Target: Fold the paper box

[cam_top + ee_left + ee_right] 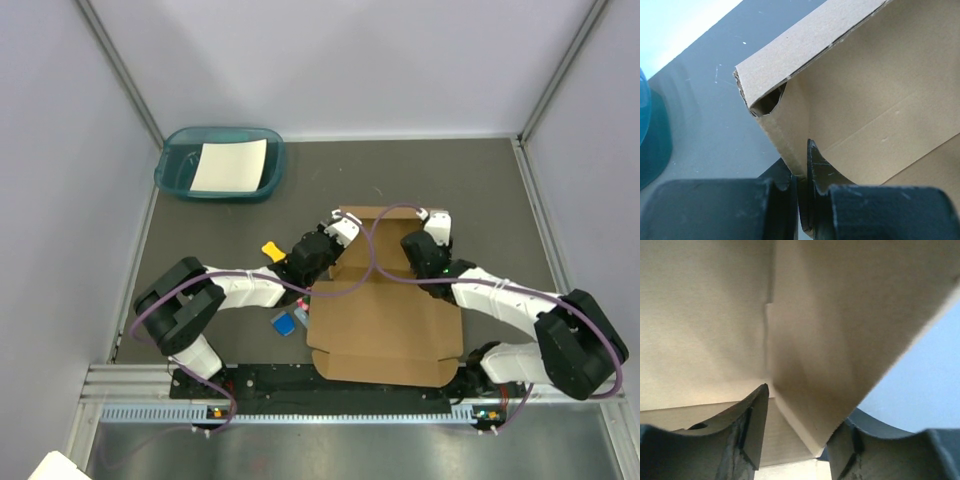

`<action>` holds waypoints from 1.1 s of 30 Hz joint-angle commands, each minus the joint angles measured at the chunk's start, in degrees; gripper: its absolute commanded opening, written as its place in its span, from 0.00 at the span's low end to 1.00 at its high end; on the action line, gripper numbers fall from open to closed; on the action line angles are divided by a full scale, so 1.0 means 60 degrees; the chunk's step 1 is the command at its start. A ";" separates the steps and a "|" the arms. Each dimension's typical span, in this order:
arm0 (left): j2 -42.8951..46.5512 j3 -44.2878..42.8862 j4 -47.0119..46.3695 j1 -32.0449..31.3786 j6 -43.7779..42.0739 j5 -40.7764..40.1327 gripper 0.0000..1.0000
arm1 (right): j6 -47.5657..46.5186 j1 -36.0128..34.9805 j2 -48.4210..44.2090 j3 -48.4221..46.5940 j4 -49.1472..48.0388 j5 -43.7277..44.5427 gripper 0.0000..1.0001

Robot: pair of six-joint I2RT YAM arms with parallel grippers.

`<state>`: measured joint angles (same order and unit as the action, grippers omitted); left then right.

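Note:
The paper box (385, 320) is a brown cardboard sheet lying mid-table, its near part flat and its far end partly raised. My left gripper (343, 224) is at the far left corner, shut on the edge of an upright side flap (785, 140); a folded wall (805, 40) meets it there. My right gripper (431, 220) is at the far right corner. In the right wrist view its fingers (757, 415) stand apart with a bent flap (840, 350) of the paper box (705, 315) between them, resting against the right one.
A teal tray (175, 170) holding a white paper sheet (230, 165) stands at the back left. A yellow piece (272, 250) and a small blue item (284, 324) lie just left of the cardboard. A metal rail (300, 405) runs along the near edge.

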<state>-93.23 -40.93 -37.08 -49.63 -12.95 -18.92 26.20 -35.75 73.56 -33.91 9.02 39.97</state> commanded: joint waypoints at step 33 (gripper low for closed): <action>-0.0106 -0.0078 0.1273 -0.0518 -0.0171 0.1586 0.00 | -0.0601 0.0465 -0.3513 0.0114 -0.0712 -0.2882 0.87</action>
<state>-93.14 -41.08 -35.77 -50.09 -11.44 -15.46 23.11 -32.67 57.34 -33.21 13.34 26.65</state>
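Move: The box's right side wall stands between the right hand's already parting fingers, its middle about 4 cm ahead, level sideways. The box's far wall has its middle some 9 cm ahead and 13 cm left; the big front panel centres roughly 13 cm back, 13 cm left and 4 cm below. From the left hand, which pinches the left side wall, the right side wall lies about 25 cm right and 5 cm ahead. The right fingers spread wide around the right side wall, and that hand rises about 5 cm. ##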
